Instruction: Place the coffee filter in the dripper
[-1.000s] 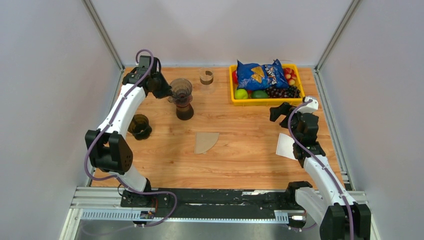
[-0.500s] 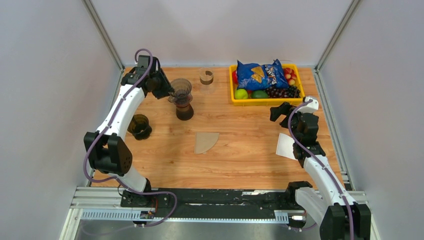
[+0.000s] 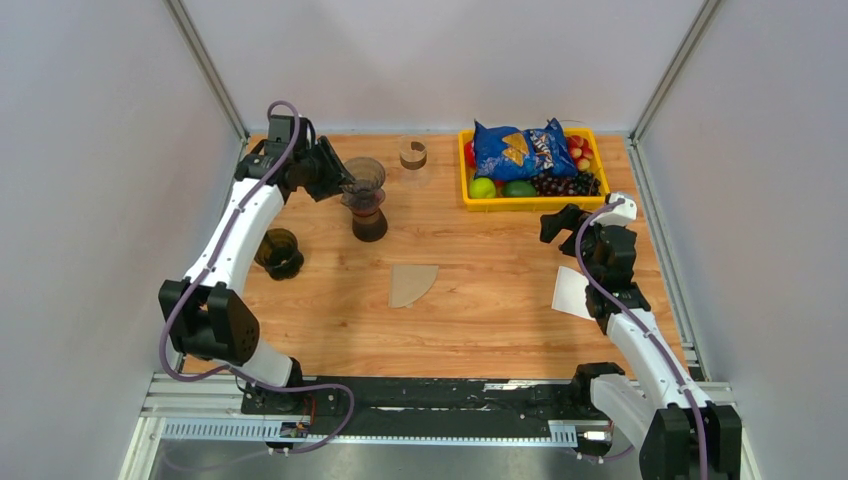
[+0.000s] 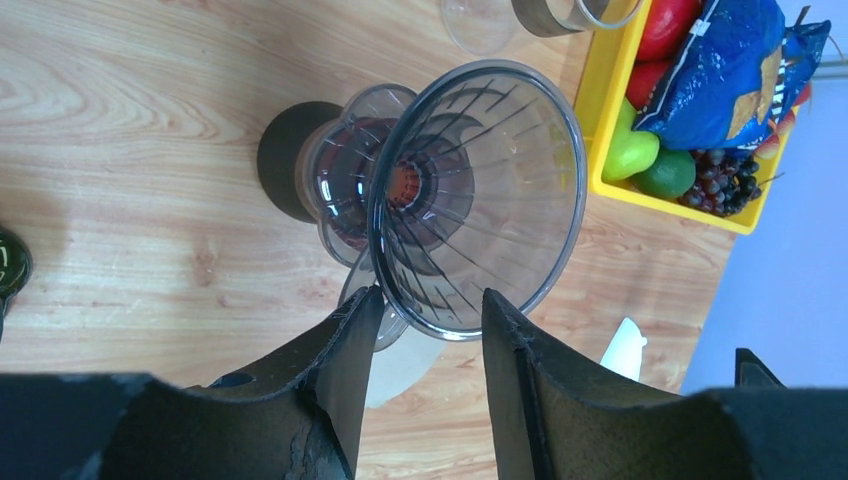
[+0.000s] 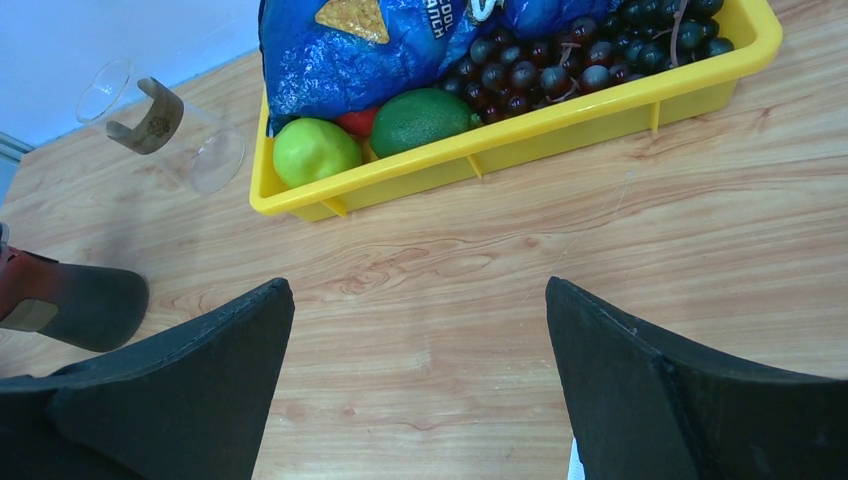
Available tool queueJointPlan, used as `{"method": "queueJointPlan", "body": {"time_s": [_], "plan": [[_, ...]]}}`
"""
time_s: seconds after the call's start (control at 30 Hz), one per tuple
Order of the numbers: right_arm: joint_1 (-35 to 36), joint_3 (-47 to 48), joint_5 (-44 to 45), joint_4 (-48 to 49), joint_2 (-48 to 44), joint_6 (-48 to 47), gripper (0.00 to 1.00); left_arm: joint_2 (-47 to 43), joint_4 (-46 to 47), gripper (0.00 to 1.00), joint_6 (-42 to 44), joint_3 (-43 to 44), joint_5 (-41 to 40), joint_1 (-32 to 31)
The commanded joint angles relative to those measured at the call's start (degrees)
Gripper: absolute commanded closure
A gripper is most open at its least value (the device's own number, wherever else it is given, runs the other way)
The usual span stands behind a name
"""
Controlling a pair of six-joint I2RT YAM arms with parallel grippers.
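Note:
The coffee filter (image 3: 411,284), a brown fan-shaped paper, lies flat on the wood mid-table, apart from both arms. The dripper (image 3: 363,175), a clear ribbed cone, sits upright on a glass server with a dark base (image 3: 369,224) at the back left. My left gripper (image 3: 338,180) is at the dripper's left side. In the left wrist view the dripper (image 4: 480,190) has its near rim between the parted jaws of my left gripper (image 4: 428,300), which is open. My right gripper (image 3: 553,222) hovers wide open over bare wood below the tray, and the right wrist view shows nothing between the fingers of that gripper (image 5: 418,283).
A dark cup (image 3: 280,252) stands by the left arm. A clear glass with a brown band (image 3: 412,153) lies at the back. A yellow tray (image 3: 530,203) holds a chip bag and fruit. A white paper (image 3: 572,292) lies under the right arm.
My left gripper's jaws have parted at the dripper's rim and the left arm has drawn back slightly to the left. The dripper stays on the server. The right arm has not moved.

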Motion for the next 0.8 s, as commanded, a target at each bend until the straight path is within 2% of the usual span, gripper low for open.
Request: {"method": "queueJointPlan", "body": {"time_s": [0.0, 0.2, 0.4, 0.53, 0.6, 0.63, 0.77], "plan": [[-0.2, 2.59, 0.6, 0.18, 0.25, 1.18, 0.0, -3.33, 1.96, 0.48, 0.88, -0.97, 1.45, 0.31], [-0.23, 2.67, 0.62, 0.06, 0.07, 1.23, 0.0, -4.14, 3.09, 0.45, 0.48, -3.16, 2.39, 0.29], [-0.17, 2.69, 0.84, -0.17, -0.24, 1.1, 0.0, -4.93, 1.76, 0.38, 1.64, -2.85, -1.69, 0.29], [-0.19, 2.75, 0.79, -0.34, -0.6, 0.95, 0.0, -6.32, 1.13, 0.27, 2.18, -1.75, -3.14, 0.24], [-0.15, 2.85, 0.67, -0.59, -0.93, 0.46, 0.0, -7.62, 1.14, 0.16, 2.36, -0.87, -4.11, 0.26], [-0.15, 2.86, 0.38, -0.73, -1.26, -0.25, 0.0, -8.96, 1.39, 0.05, 2.44, -0.78, -4.62, 0.28], [-0.22, 3.15, -0.24, -1.67, -2.64, -1.52, 0.0, -16.29, 4.73, 0.0, 2.69, -3.85, -6.33, 0.31]]}}
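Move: The coffee filter lies flat on the table about 12 cm back, 14 cm to the right and 20 cm below the left hand. The dripper, already set on the carafe, has its middle some 3 cm ahead of that hand and 4 cm to its right, about level; the carafe stands under it, roughly 13 cm below the hand. A dark green cup is about 7 cm back, 15 cm left and 17 cm down. From the right hand the filter is around 28 cm left, 4 cm back and 14 cm below. The dripper's handle is left behind by the half-open left fingers, which start right beside it. The left hand first eases back about 1 cm, then rises some 3 cm from its lowest point while drifting back and left, away from the dripper. Its fingers spread from half to fully open, mostly late, and the fingertips tilt up slightly. ##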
